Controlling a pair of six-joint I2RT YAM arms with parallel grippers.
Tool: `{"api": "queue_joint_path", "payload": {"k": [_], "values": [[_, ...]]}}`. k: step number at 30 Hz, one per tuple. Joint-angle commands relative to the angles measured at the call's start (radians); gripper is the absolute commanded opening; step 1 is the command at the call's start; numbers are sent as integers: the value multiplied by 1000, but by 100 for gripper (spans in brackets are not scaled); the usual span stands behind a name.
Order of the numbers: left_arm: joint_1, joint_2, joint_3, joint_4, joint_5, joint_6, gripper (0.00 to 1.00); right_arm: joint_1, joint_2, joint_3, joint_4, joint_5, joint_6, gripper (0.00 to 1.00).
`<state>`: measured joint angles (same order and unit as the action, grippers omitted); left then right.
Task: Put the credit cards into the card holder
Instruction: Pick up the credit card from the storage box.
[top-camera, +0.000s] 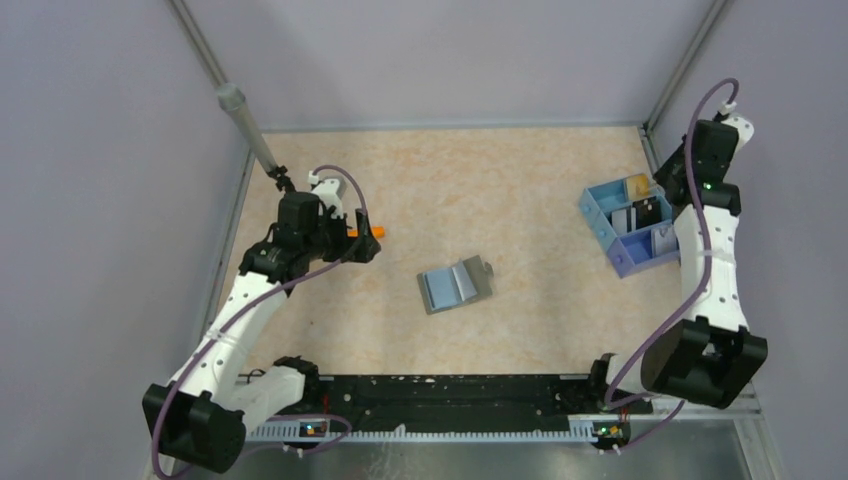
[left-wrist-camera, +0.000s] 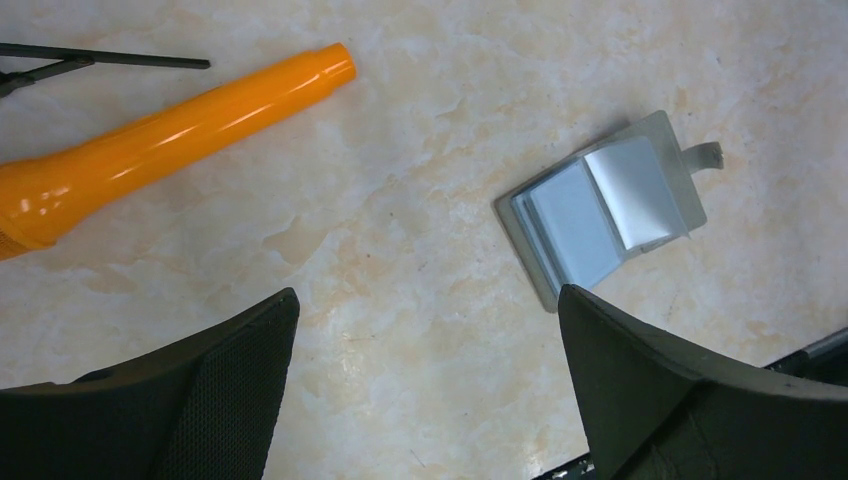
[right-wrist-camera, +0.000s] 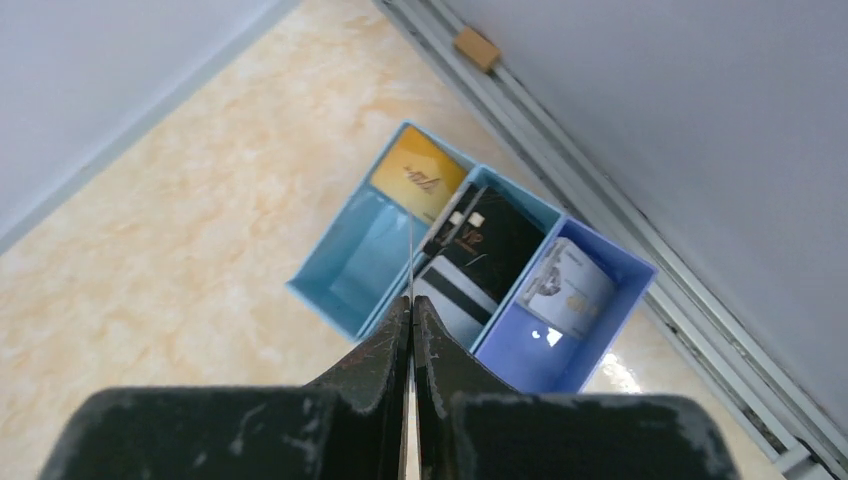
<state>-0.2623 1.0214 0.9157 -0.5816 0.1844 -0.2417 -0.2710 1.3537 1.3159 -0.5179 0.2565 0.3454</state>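
The grey card holder (top-camera: 455, 285) lies open on the table, its light blue lining up; in the left wrist view the card holder (left-wrist-camera: 600, 210) lies beyond the right fingertip. My left gripper (top-camera: 350, 240) (left-wrist-camera: 428, 300) hovers open over bare table, nothing between its fingers. My right gripper (top-camera: 655, 205) (right-wrist-camera: 411, 300) is above the compartment tray, shut on a thin credit card (right-wrist-camera: 411, 255) seen edge-on. More credit cards lie in the tray: a gold one (right-wrist-camera: 418, 178), a black one (right-wrist-camera: 490, 250), a white one (right-wrist-camera: 565, 290).
The blue and lilac tray (top-camera: 600, 215) (right-wrist-camera: 330, 290) stands at the right near the wall rail. An orange stick (top-camera: 375, 232) (left-wrist-camera: 170, 140) lies by the left gripper. A grey pole (top-camera: 250, 130) leans at the back left. Walls close in on three sides.
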Motion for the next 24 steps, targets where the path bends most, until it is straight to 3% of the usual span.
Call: {"api": "queue_joint_path", "payload": {"k": [1, 7, 12, 16, 24], "values": [[3, -36, -12, 62, 120, 8, 99, 27, -101, -19, -53, -235, 8, 0], [-17, -68, -50, 151, 254, -87, 98, 237, -141, -56, -142, -455, -37, 0], [-56, -86, -124, 278, 396, -165, 99, 496, -151, -82, -172, -641, -65, 0], [-115, -70, -153, 340, 501, -192, 99, 663, -130, -128, -133, -790, -73, 0], [-225, 15, -111, 344, 599, -145, 99, 838, -62, -184, 15, -1087, -72, 0]]}}
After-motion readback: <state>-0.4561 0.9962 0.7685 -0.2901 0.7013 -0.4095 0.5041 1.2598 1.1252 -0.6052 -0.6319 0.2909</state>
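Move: The card holder lies a long way from the right gripper: about 44 cm to its left, 16 cm nearer the base and 24 cm below; that gripper already has a gold credit card. The storage box sits almost straight under the right gripper, its middle some 2 cm back and 20 cm down. From the left gripper the card holder is about 20 cm right, 5 cm back and 16 cm below, with the orange tube about 9 cm left and 6 cm forward. Sweep the right gripper fast from over the storage box to the card holder, about 39 cm left and 15 cm back, rising briefly then sinking slightly, turning it some 85 degrees counter-clockwise and keeping the gold card pinched. Meanwhile bring the open left gripper right and back towards the holder, turning it clockwise and rolling its left side down. ##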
